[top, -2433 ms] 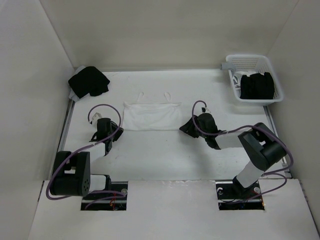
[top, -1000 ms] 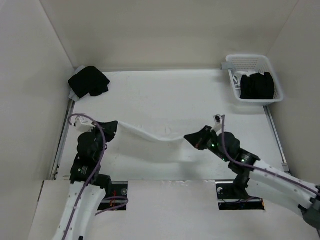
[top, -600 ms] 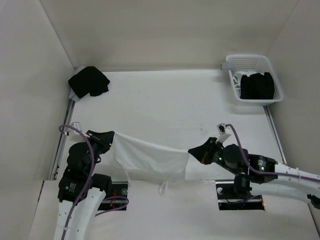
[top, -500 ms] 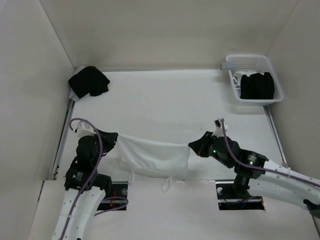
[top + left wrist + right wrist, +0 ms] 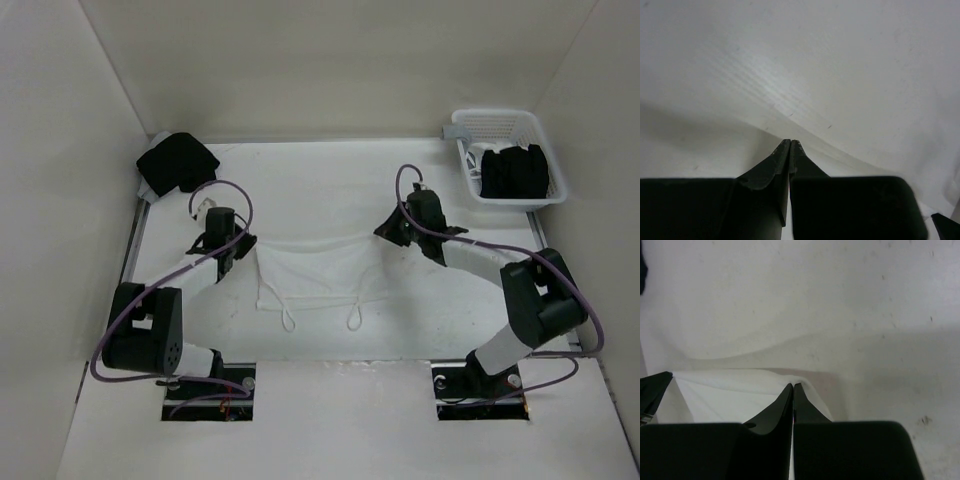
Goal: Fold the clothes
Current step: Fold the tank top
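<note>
The clothes (image 5: 320, 270), a thin white camisole, are spread across the middle of the table (image 5: 330, 190), with two strap loops trailing toward the near edge. Its far edge sags between my two grippers. My left gripper (image 5: 243, 248) is shut on the far left corner. In the left wrist view its black jaws (image 5: 790, 141) meet tightly at a white fabric edge. My right gripper (image 5: 385, 232) is shut on the far right corner. The right wrist view shows white cloth (image 5: 730, 390) bunched at the closed tips (image 5: 792, 385).
A heap of black garments (image 5: 177, 163) lies at the back left corner. A white lattice basket (image 5: 462, 128) holding black garments (image 5: 514, 172) stands at the back right. White walls close in the table on three sides.
Both arms have swung from the near edge, where they held the camisole hanging, out over the table. The garment now lies spread out with its straps toward the near side.
</note>
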`<action>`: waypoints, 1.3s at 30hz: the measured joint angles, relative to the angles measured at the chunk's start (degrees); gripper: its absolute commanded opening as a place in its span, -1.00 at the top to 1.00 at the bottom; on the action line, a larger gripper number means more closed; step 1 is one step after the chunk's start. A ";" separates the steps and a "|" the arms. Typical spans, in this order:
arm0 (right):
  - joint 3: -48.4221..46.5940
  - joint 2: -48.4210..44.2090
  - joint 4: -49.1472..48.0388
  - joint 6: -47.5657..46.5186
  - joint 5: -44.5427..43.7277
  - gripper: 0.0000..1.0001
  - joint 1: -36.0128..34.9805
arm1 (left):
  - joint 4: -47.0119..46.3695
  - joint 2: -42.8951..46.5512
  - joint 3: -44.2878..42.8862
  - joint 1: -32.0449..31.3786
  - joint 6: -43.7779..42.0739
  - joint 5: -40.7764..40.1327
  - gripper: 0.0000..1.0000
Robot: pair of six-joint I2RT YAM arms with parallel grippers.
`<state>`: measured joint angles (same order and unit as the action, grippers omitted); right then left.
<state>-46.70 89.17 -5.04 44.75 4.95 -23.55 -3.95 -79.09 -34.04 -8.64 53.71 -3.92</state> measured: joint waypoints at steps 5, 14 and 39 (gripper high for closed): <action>-2.19 1.73 -3.50 -0.46 2.08 0.96 1.27 | -5.81 -0.66 -3.37 -0.04 0.07 0.00 0.98; 11.37 -7.56 -7.72 0.39 2.36 0.96 0.13 | -8.68 15.72 10.45 1.49 0.00 1.57 0.97; 28.04 -25.29 -1.99 6.45 -6.62 0.23 -10.36 | 19.39 53.40 25.11 4.55 0.81 5.75 0.54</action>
<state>-18.65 63.88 -7.03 51.20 -1.67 -33.91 15.44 -25.69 -8.93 -4.10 54.52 1.83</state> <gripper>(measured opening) 0.357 0.230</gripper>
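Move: Both hands still pinch the stretched hem of the tank top at its two corners, a few centimetres above the table. Its strap-side edge is centred about 17 cm back and 17 cm right of the left hand, and from the right hand 18 cm back and 15 cm left. The left strap loop lies roughly 21 cm behind and 9 cm right of the left hand; the right loop, 21 cm behind and 6 cm left of the right hand. Keeping their pinch on the hem corners, both hands first ease a little forward and up, the left rising some 5 cm, then swing back about 15 cm towards the strap-side edge. The left sinks back to its starting height; the right dips about 5 cm below its own. There both open part-way, let go of the hem, and the right starts to lift. ##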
